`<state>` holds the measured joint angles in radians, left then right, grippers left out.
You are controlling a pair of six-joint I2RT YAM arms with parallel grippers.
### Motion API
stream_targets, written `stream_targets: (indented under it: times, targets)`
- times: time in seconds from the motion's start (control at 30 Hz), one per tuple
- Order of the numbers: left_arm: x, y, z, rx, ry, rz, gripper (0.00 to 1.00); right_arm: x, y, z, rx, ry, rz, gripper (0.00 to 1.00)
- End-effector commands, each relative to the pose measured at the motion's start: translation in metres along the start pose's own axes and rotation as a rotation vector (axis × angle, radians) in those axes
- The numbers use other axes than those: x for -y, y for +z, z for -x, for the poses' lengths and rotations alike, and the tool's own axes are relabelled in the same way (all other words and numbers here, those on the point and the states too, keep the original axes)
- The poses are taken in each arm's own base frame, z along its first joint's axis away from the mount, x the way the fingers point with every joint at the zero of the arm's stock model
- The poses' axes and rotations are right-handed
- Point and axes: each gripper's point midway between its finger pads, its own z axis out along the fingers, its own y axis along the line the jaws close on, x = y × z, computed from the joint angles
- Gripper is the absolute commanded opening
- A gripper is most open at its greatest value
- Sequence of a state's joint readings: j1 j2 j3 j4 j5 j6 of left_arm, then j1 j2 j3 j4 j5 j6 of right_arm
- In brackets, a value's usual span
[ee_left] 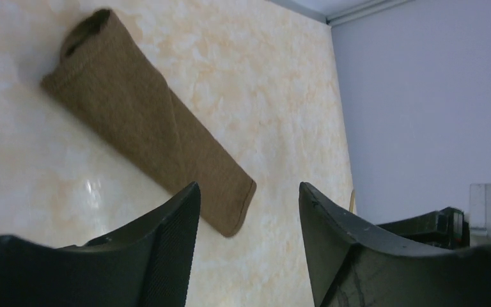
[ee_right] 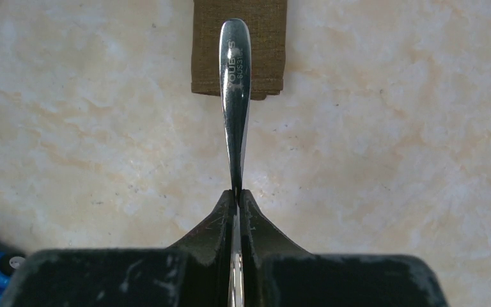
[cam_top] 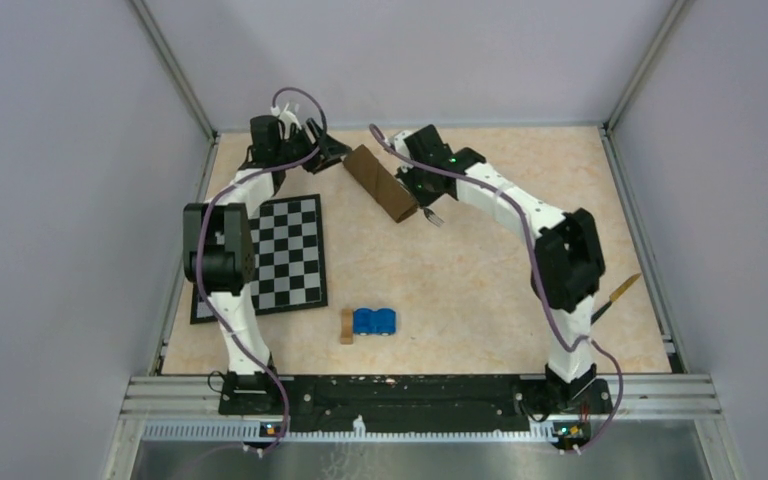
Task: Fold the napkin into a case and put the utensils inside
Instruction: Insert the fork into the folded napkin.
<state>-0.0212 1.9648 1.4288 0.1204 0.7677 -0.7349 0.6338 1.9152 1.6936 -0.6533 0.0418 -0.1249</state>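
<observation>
The napkin lies folded as a long brown case (cam_top: 380, 183), slanting across the far middle of the table. My right gripper (cam_top: 422, 202) is shut on a metal fork whose tines (cam_top: 434, 216) stick out behind it. In the right wrist view the fork's handle (ee_right: 235, 77) runs from the shut right gripper (ee_right: 238, 192) up over the case's near end (ee_right: 208, 61). My left gripper (cam_top: 338, 152) is open at the case's far end. In the left wrist view the left gripper (ee_left: 249, 188) holds nothing, and the case (ee_left: 147, 121) lies just beyond its left finger.
A checkered mat (cam_top: 270, 255) lies at the left. A blue block (cam_top: 374, 321) and a small tan wooden block (cam_top: 346, 326) sit near the front middle. A tan-handled utensil (cam_top: 620, 293) lies at the table's right edge. Grey walls enclose the table.
</observation>
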Motion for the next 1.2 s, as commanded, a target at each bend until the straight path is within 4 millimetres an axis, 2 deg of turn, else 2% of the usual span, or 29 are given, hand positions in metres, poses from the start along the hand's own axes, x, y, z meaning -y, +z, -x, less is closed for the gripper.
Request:
stream_targets:
  times: [0.0, 0.1, 0.27, 0.43, 0.67, 0.8, 1.03, 1.17]
  targets:
    - [0.003, 0.038, 0.037, 0.076, 0.086, -0.09, 0.61, 0.007, 0.026, 0.005, -0.105, 0.054, -0.086, 0.0]
    - [-0.004, 0.063, 0.044, 0.067, 0.09, -0.131, 0.42, 0.005, 0.045, 0.014, -0.148, 0.034, -0.089, 0.0]
    - [-0.032, 0.094, 0.048, 0.082, 0.087, -0.111, 0.26, 0.008, 0.069, 0.028, -0.157, 0.013, -0.1, 0.0]
    - [-0.06, 0.111, 0.048, 0.097, 0.085, -0.055, 0.22, 0.007, 0.085, 0.031, -0.15, -0.012, -0.093, 0.0]
    - [-0.094, 0.119, 0.037, 0.099, 0.052, 0.037, 0.18, 0.009, 0.104, 0.037, -0.127, -0.046, -0.099, 0.0]
    - [-0.101, 0.122, 0.029, 0.092, 0.05, 0.054, 0.18, 0.009, 0.114, 0.043, -0.097, -0.05, -0.1, 0.0]
    - [-0.109, 0.128, 0.019, 0.075, 0.052, 0.078, 0.17, 0.01, 0.131, 0.038, -0.104, -0.075, -0.112, 0.0]
    - [-0.111, 0.129, 0.016, 0.07, 0.05, 0.082, 0.16, 0.009, 0.137, 0.042, -0.079, -0.076, -0.114, 0.0]
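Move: The far, open end of the folded napkin is about 13 cm ahead of the left hand, 1 cm to its right and 15 cm below. The napkin's middle lies 3 cm ahead and 8 cm right of that hand; the chessboard is 18 cm back and 18 cm left. From the right hand, already holding the fork, the napkin's middle is some 14 cm ahead, 10 cm left and 13 cm below; the blue toy car is 20 cm back and 11 cm left. Bring the right hand down about 10 cm while going 9 cm forward and a little left, rolling its left side down some 10 degrees; keep the fork gripped, handle leading along the napkin. Send the left gripper forward first, then down to the napkin's open far end, narrowing its fingers from well open to a small gap; contact there can't be made out. ##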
